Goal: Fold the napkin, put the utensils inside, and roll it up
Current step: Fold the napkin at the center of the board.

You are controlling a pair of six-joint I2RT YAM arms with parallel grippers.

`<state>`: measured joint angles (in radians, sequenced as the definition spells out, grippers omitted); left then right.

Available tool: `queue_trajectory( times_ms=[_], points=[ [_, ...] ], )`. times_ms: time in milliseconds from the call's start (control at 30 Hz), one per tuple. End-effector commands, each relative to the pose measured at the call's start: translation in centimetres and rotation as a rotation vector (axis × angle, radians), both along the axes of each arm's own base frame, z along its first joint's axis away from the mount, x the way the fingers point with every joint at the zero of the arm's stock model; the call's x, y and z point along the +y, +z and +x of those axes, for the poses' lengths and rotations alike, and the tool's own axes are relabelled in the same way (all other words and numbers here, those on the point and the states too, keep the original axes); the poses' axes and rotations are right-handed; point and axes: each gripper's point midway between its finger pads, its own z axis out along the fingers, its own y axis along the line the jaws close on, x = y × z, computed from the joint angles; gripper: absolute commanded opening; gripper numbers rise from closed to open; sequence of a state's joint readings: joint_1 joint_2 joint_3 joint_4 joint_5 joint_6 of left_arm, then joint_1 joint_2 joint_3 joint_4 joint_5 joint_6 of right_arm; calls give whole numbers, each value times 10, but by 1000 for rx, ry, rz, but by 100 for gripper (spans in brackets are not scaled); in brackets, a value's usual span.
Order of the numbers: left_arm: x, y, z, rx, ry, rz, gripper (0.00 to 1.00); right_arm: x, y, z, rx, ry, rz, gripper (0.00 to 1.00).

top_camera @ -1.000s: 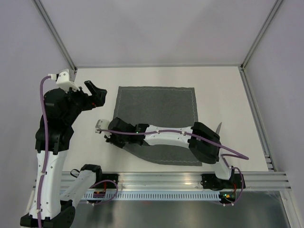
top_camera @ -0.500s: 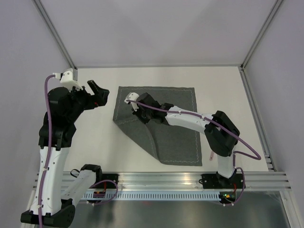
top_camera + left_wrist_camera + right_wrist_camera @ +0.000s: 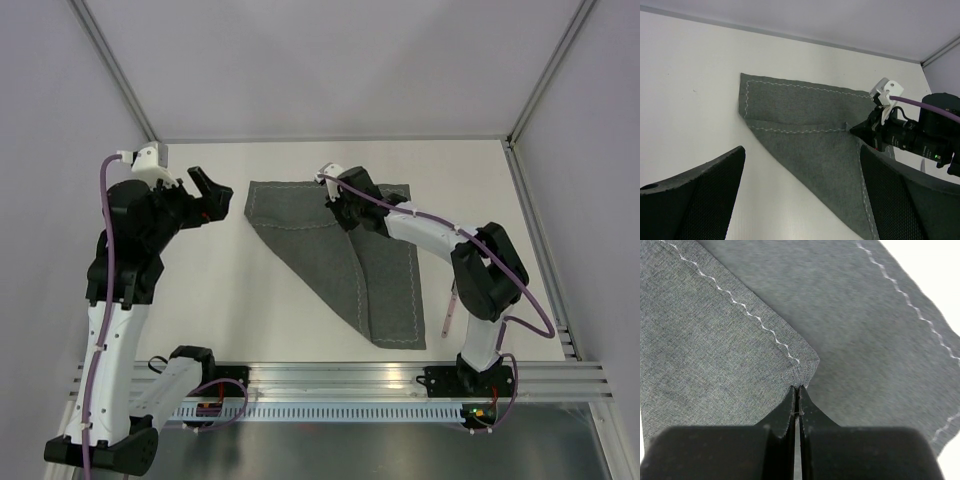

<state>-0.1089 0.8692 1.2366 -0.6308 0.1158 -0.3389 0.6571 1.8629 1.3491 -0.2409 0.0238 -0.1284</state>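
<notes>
The dark grey napkin (image 3: pixel 375 275) lies on the white table, its left part folded over on a diagonal. My right gripper (image 3: pixel 345 215) is shut on the folded-over corner near the napkin's far edge; in the right wrist view the shut gripper (image 3: pixel 797 388) pinches the stitched corner of the napkin (image 3: pixel 730 345). My left gripper (image 3: pixel 212 196) hangs open above the table, left of the napkin's far-left corner, holding nothing. The left wrist view shows the open left gripper (image 3: pixel 801 165) left of the napkin (image 3: pixel 810 155), with the right gripper (image 3: pixel 854 131) beyond. One pale utensil (image 3: pixel 449 314) lies right of the napkin, partly behind the right arm.
Grey walls and metal frame posts (image 3: pixel 533 90) close the table (image 3: pixel 200 300) in at the back and sides. A slotted metal rail (image 3: pixel 330 380) runs along the near edge by the arm bases.
My right gripper has carried the napkin's near-left corner away from me and rightward to the far edge, folding the cloth on a diagonal. More of the utensil has come into sight. The left arm barely shifted.
</notes>
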Motion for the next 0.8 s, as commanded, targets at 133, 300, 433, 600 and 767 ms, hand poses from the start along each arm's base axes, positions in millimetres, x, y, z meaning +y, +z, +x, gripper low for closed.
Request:
queue_trajectory(
  times_ms=[133,300,433,600,767],
  points=[
    [-6,1,5,-18,-35,-5,100,-32,24,31,-75,-74,28,0],
    [-7,-2,7,-14,-39,-6,100,-55,23,48,-76,-125,34,0],
    [-8,-5,10,-7,-40,-7,100,-72,19,58,-65,-164,43,0],
    [-9,-9,14,3,-43,-9,100,-91,17,71,-68,-213,48,1],
    [-9,-10,15,4,-43,-13,100,-100,16,83,-60,-226,62,1]
  ],
)
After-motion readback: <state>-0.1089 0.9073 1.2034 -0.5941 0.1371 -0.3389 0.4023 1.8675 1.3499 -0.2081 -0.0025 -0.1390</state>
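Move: The right hand already pinches the napkin's near-left corner, lifted and folded over the cloth. The napkin's far-right corner lies about 13 cm ahead, 18 cm to its right and 4 cm below. At that same height, the far-left corner is 13 cm ahead and 24 cm to the left, and the knife is some 17 cm back and 26 cm to the right. From the left hand, the far-right corner is roughly 28 cm ahead, 40 cm right and 30 cm down. Still pinching the napkin's corner in shut fingers, the right hand draws the flap over the flat cloth, about 12 cm to the right and forward, towards the far-right corner. It stays nearly level, turns some 15 degrees clockwise, and slows near the end. The open left hand sinks and edges forward slightly, clear of the cloth. ##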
